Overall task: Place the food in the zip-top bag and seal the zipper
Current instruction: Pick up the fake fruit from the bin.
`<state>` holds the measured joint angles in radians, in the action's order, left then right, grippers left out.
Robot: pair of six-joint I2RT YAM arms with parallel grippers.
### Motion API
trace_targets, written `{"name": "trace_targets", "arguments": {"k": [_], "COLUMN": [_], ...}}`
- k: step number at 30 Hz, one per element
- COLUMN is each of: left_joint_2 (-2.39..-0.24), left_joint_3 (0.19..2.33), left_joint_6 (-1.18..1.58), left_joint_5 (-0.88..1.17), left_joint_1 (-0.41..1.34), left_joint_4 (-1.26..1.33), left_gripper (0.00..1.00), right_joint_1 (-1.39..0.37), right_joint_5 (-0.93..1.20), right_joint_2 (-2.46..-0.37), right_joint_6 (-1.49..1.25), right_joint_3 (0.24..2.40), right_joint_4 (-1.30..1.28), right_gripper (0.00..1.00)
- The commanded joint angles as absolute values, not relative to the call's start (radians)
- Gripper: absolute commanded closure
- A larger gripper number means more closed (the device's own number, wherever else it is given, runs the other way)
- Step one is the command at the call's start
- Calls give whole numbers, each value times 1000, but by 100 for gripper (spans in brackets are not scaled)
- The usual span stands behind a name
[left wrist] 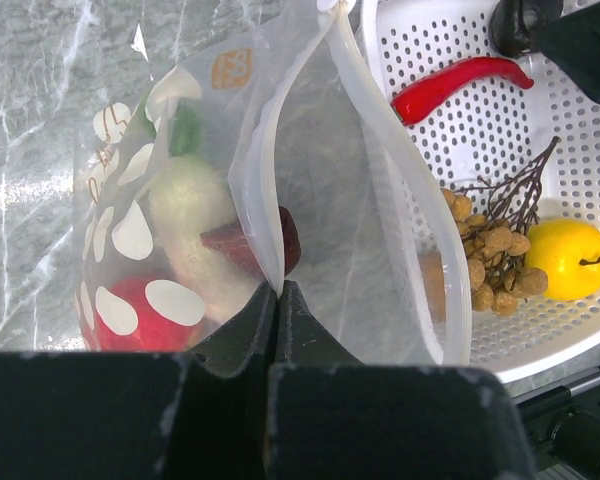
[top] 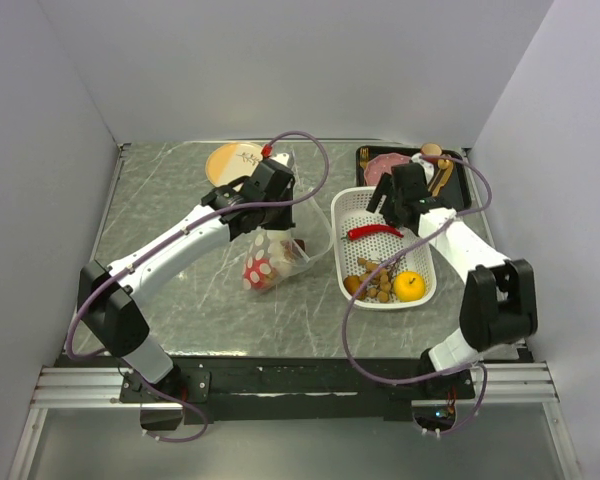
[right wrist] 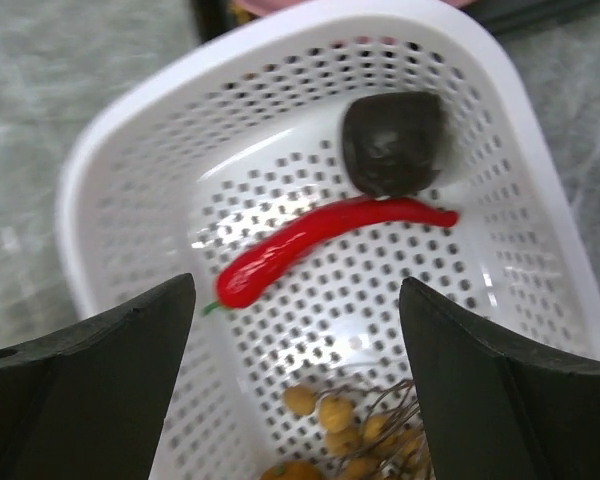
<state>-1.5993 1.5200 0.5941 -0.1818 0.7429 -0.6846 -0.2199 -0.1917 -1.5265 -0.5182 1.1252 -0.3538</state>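
My left gripper [top: 265, 195] [left wrist: 277, 290] is shut on the edge of the zip-top bag's [top: 280, 250] [left wrist: 320, 200] open mouth and holds it up. The zipper [left wrist: 416, 205] curves along the far side of the mouth. Inside the bag lie a white-and-green vegetable [left wrist: 195, 215] and red pieces [left wrist: 130, 315]. The rest of the food is in the white basket [top: 342, 215] [right wrist: 130, 170]: a red chili [top: 374, 231] [right wrist: 320, 240], a dark brown oval [right wrist: 392, 142], nuts [left wrist: 490, 255] and a yellow fruit [top: 409, 286] [left wrist: 570, 258]. My right gripper [top: 395, 200] [right wrist: 295, 290] hangs open above the chili, holding nothing.
A black tray [top: 458, 190] with a pink plate [top: 385, 165] and utensils stands at the back right, just behind the basket. A round tan plate [top: 235, 160] lies at the back, behind the left arm. Grey walls close in both sides.
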Motion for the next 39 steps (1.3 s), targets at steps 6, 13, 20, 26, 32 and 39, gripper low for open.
{"name": "trace_targets", "arguments": {"k": [6,13,20,26,32,39], "left_joint_2": [-1546,-1549,-1543,-1540,-1546,-1537], "left_joint_3": [1511,1525,1517,1506,1514,1499], "left_joint_6": [578,581,586,591,586,591], "left_joint_5": [-167,-156,-167,-169,-170,-172], "left_joint_1": [736,732,730,727,726,724], "left_joint_4": [-634,-638,-646,-647,-650,-647], "left_gripper": [99,99,99,99,99,99], "right_joint_1": [-183,-146,-117,-101,-95,-90], "right_joint_5": [-281,-284,-264,-203,-192,-199], "right_joint_2": [-1651,-1778,-1836,-1882,-1905,-1967], "right_joint_6": [-454,-425,-413,-410,-400,-408], "right_joint_3": [1193,1304,1322,1335,1365,1437], "right_joint_4": [-266,-313,-316,-308,-302,-373], "right_gripper": [17,18,20,23,31,32]}}
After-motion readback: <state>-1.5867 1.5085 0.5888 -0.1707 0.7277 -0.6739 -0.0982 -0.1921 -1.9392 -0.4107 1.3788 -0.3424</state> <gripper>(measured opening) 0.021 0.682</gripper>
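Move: The dark fruit sits in the bin about 7 cm ahead of my open right hand, 5 cm to its right and 10 cm below. The red pepper lies roughly 5 cm nearer and 6 cm left of the fruit; the pink plate is some 15 cm beyond it, past the bin's far rim. From my left hand, still pinching the bag's mouth, the fruit is about 36 cm right, 16 cm ahead and 18 cm lower. I bring my right hand down about 8 cm, forward about 7 and some 5 to the right, in steps: down first, then forward, down again, and a last slide forward towards the bin's far end. The fingers tip some 10 degrees more downward and narrow by about a quarter, still open, to straddle the dark fruit beside the far rim; whether they touch it can't be seen. ##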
